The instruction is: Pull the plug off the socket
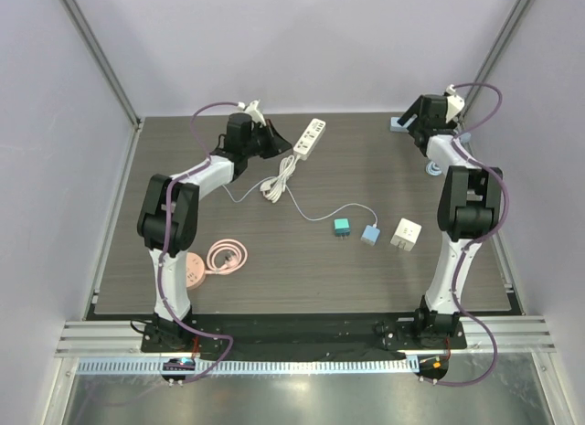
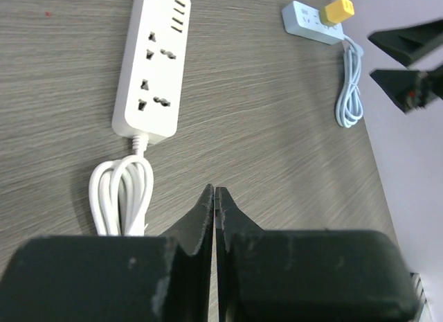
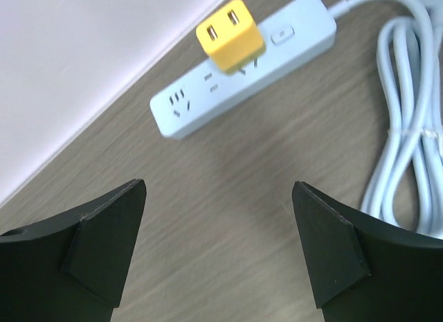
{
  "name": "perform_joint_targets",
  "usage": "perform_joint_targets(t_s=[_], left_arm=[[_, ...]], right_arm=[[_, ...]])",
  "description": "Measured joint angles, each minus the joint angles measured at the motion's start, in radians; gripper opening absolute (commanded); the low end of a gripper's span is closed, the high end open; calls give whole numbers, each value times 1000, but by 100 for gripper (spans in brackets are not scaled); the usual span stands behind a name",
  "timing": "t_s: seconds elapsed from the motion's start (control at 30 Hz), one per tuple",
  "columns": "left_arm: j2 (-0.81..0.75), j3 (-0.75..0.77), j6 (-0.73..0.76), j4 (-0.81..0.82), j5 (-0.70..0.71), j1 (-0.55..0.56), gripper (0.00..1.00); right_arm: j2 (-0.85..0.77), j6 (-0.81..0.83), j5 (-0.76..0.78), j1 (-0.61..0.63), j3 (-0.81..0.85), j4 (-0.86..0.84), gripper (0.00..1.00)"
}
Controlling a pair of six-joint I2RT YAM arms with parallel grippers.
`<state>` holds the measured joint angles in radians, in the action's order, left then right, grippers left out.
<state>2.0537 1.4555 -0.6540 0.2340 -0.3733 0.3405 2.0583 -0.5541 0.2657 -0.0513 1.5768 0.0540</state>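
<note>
A yellow plug point(image 3: 230, 34) sits in a pale blue socket strip point(image 3: 242, 66) lying by the back wall, its cord point(image 3: 408, 128) looped to the right. My right gripper point(image 3: 220, 190) is open just short of the strip, with nothing between its fingers. In the top view it point(image 1: 409, 122) hovers at the strip's point(image 1: 397, 125) near end, where the plug is hidden. My left gripper point(image 2: 214, 192) is shut and empty, just beside a white power strip point(image 2: 151, 62) with a coiled cord point(image 2: 121, 194). The left wrist view also shows the yellow plug point(image 2: 336, 10) far off.
On the table's middle lie a teal adapter point(image 1: 341, 227), a blue adapter point(image 1: 369, 235) on a thin white cable and a white adapter point(image 1: 405, 235). A pink coiled cable point(image 1: 227, 257) and pink disc point(image 1: 190, 270) lie near the left arm.
</note>
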Motion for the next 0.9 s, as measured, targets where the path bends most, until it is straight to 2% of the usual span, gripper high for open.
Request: perform_joint_targets(t_s=[0.23, 0.53, 0.9], left_arm=[[4, 18, 7, 2, -55, 0, 22], [20, 20, 7, 1, -84, 0, 24], [44, 43, 3, 1, -96, 0, 24]], right_arm=[[217, 39, 4, 2, 270, 47, 93], [438, 163, 78, 7, 505, 108, 96], [473, 299, 196, 4, 577, 135, 95]])
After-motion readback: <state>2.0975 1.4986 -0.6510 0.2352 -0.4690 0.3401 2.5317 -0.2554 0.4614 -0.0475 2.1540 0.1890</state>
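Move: The yellow plug, seated on the light-blue socket, lies about 13 cm ahead of the right hand, some 4 cm to its right and 8 cm below. The socket's middle is also about 13 cm ahead, 2 cm to the right and 11 cm down; its coiled cord lies nearer, roughly 3 cm ahead and 10 cm right, 12 cm below. From the left hand the yellow plug is some 21 cm ahead, 46 cm to the right and 10 cm lower. Towards the yellow plug the right hand reaches forward about 8 cm, then sinks some 6 cm on the way, edging right late on, fingers kept wide open; its left side rolls down some 20 degrees as the fingertips dip slightly. The left hand, clear of the white power strip, parts its shut fingers about a quarter and shifts slightly right. ##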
